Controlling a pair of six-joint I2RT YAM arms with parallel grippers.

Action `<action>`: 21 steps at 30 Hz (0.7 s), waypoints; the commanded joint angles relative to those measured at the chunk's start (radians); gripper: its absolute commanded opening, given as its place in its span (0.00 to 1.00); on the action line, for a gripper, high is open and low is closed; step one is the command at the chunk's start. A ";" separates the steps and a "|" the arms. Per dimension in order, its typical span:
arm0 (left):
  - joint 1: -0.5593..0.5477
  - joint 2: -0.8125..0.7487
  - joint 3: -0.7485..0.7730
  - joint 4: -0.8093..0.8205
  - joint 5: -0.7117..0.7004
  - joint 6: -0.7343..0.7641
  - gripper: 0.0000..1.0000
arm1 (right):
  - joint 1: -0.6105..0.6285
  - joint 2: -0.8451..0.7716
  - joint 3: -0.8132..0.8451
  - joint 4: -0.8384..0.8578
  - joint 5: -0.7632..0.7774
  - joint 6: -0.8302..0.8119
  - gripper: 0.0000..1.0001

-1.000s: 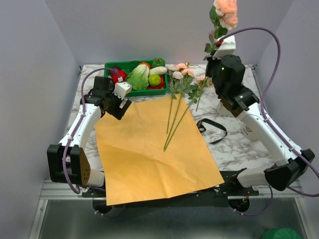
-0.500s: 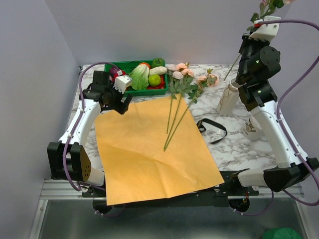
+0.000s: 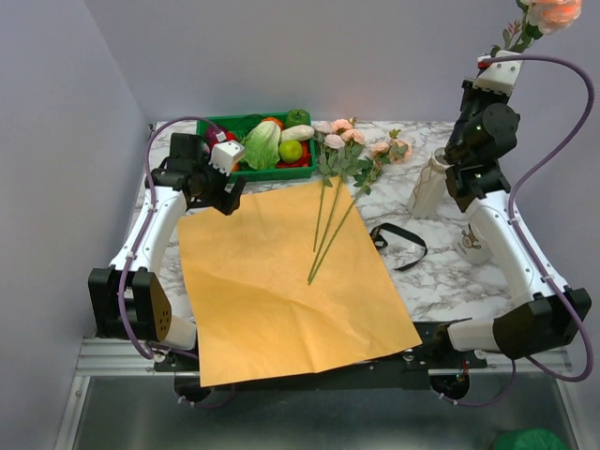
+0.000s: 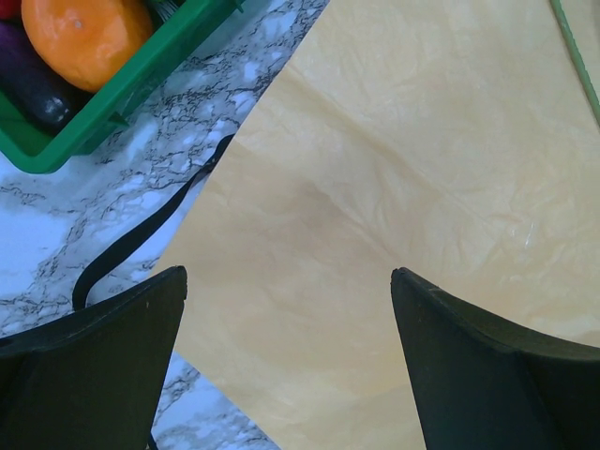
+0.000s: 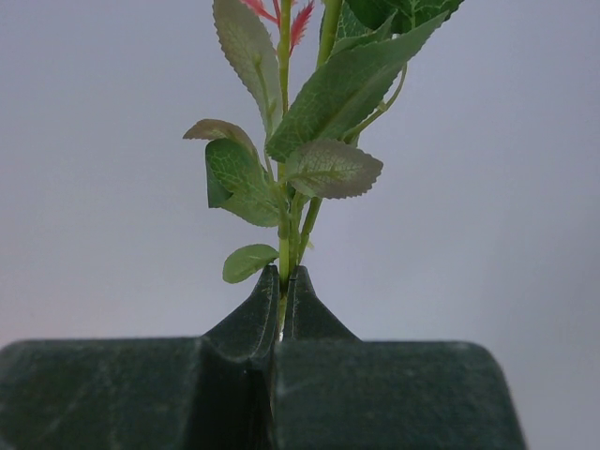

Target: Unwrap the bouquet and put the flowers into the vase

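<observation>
My right gripper (image 3: pixel 494 58) is raised high at the back right, pointing up and shut on the green stem (image 5: pixel 284 234) of one peach-pink rose (image 3: pixel 553 11). In the right wrist view its jaws (image 5: pixel 286 277) pinch the stem just below the leaves. The cream ribbed vase (image 3: pixel 429 185) stands below and left of it. More flowers (image 3: pixel 342 141) lie with their stems across the far edge of the flat orange paper (image 3: pixel 281 281). The black ribbon (image 3: pixel 398 239) lies right of the paper. My left gripper (image 3: pixel 228 197) hovers open over the paper's far left corner (image 4: pixel 309 216), holding nothing.
A green tray (image 3: pixel 211 125) of plastic vegetables sits at the back left, its corner (image 4: pixel 141 84) close to my left fingers. A thin black strap (image 4: pixel 141 234) lies on the marble beside the paper. A small white cup (image 3: pixel 472 242) stands near the right arm.
My right arm has swung to the right and up with the rose, from above the table's back middle to beside the vase. The left gripper has shifted slightly toward the back left.
</observation>
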 commanded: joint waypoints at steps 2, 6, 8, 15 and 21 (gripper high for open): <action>0.008 -0.020 0.022 -0.022 0.050 -0.001 0.99 | -0.028 0.007 -0.072 0.136 0.038 -0.037 0.01; 0.009 -0.035 0.018 -0.026 0.051 0.013 0.99 | -0.034 0.018 -0.122 0.173 0.028 -0.033 0.01; 0.011 -0.037 0.018 -0.025 0.050 0.015 0.99 | -0.034 0.015 -0.145 0.150 0.028 0.001 0.01; 0.012 -0.040 0.031 -0.034 0.053 0.013 0.99 | -0.029 -0.039 -0.219 -0.005 -0.011 0.160 0.03; 0.012 -0.058 0.035 -0.038 0.042 0.019 0.99 | -0.026 -0.077 -0.225 -0.211 -0.048 0.303 0.36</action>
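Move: The right hand, holding a flower stem, is high above the vase, whose middle is about 37 cm below, 4 cm ahead and 2 cm left. The black ribbon lies some 7 cm back and 11 cm left of the hand, and the white roll 3 cm back and 11 cm right, both about 47 cm down. From the idle left hand the vase is roughly 53 cm right, 10 cm ahead and 6 cm lower. The right hand lowers the flower about 10 cm towards the vase, tips down slightly, then starts opening its fingers. ##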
